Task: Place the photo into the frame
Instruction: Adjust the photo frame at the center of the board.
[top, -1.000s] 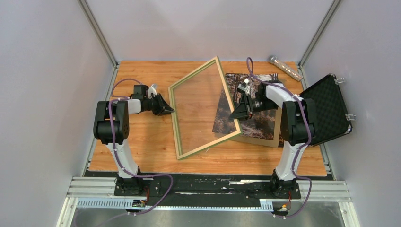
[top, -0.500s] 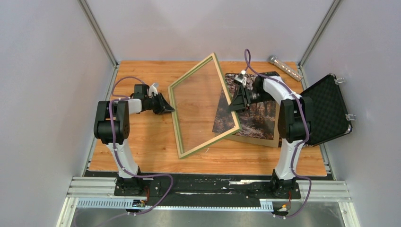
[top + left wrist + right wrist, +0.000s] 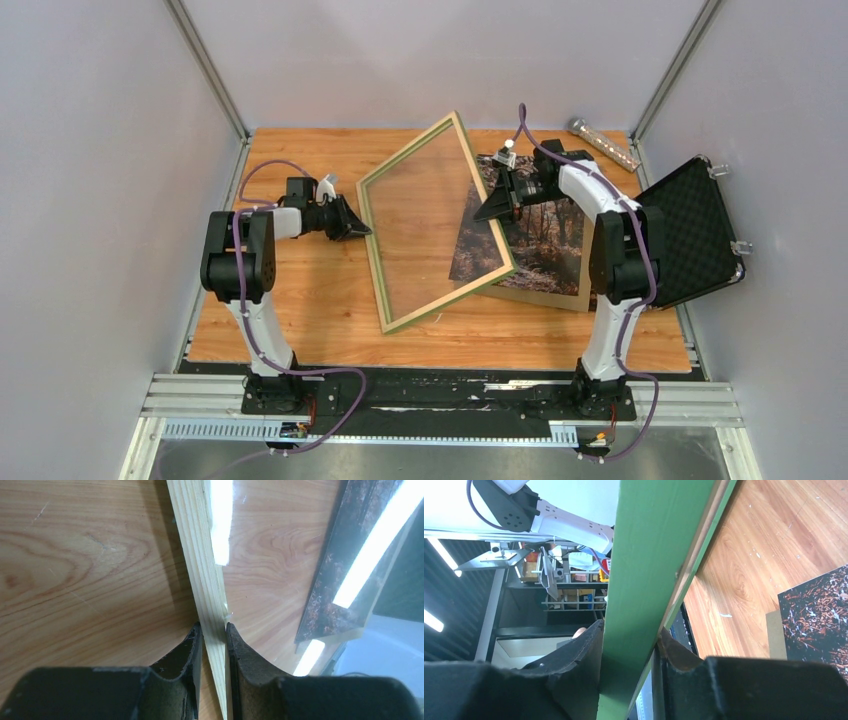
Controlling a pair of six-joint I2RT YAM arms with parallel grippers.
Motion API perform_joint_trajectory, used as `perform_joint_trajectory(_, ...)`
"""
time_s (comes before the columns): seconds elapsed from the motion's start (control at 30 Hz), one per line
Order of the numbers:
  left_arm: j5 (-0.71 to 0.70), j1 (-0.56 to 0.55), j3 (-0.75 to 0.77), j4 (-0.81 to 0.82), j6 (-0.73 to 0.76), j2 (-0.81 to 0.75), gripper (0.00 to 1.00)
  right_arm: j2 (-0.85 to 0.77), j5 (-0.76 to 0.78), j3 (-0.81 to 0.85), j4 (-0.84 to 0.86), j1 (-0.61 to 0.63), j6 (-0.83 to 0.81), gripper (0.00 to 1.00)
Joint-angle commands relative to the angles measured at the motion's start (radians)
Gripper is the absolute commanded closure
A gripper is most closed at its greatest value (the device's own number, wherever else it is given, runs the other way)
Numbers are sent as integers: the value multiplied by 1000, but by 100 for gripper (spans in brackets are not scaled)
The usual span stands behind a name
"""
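The frame (image 3: 445, 300) hangs tilted above the table, pale wood side up, its glass showing the table beneath. My left gripper (image 3: 362, 232) is shut on its left rail; the left wrist view shows both pads pressed on the pale rail (image 3: 202, 555) at the gripper (image 3: 214, 630). My right gripper (image 3: 482, 215) is shut on the right rail, its jaws flanking the green face (image 3: 654, 545) at the gripper (image 3: 629, 635). The photo (image 3: 545, 235), a brown-orange forest scene, lies face up on the table to the right, its left edge under the frame.
A brown backing board (image 3: 540, 296) lies under the photo, its edge showing at the front. An open black foam-lined case (image 3: 690, 235) stands at the right edge. A metal tube (image 3: 603, 143) lies at the back right. Grey walls close in the sides.
My right gripper has slid along the frame's right rail toward the far side, loosening briefly and closing again. The frame and left gripper have barely moved.
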Motion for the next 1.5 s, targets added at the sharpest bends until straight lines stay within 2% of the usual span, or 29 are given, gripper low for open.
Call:
perform_joint_trajectory(0.0, -65, -15, 1, -25, 80, 49, 100, -95, -48, 6, 192, 3, 114, 73)
perform_joint_trajectory(0.1, -64, -15, 2, -24, 79, 47, 100, -100, -78, -12, 191, 3, 114, 77)
perform_joint_trajectory(0.17, -63, -14, 2, -25, 77, 43, 100, -107, -74, -20, 191, 3, 114, 75)
perform_joint_trajectory(0.5, -74, -15, 4, -41, 79, 23, 100, -141, 60, -21, 191, 2, 114, 49)
perform_joint_trajectory(0.6, -85, -15, 4, -51, 84, 12, 100, -150, 148, -20, 189, 1, 114, 45)
perform_joint_trajectory(1.27, -168, 1, 48, -189, 160, -43, 100, -118, 533, -99, 241, 25, 97, 38)
perform_joint_trajectory(1.47, -221, 15, 80, -263, 207, -54, 100, -100, 563, -126, 263, 66, 100, 37)
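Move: The frame is already held tilted, its left rim low in the left fingers and its right rim high in the right ones. Its middle lies about 13 cm left of the right hand, 3 cm ahead and 8 cm below. From the left hand it is roughly 13 cm to the right, 3 cm back and 8 cm above. The photo lies about 11 cm right of the right hand, 9 cm ahead and some 19 cm below. The frame's raised right rim is let down: the right fingers open from their pinch but stay astride the rim, while the hand, after a slight lift, sinks about 8 cm, tips its fingers some 30 degrees further down and eases a little to the right. The left hand keeps its pinch on the low rim, giving way under 2 cm to the left and tipping down slightly towards the end. ##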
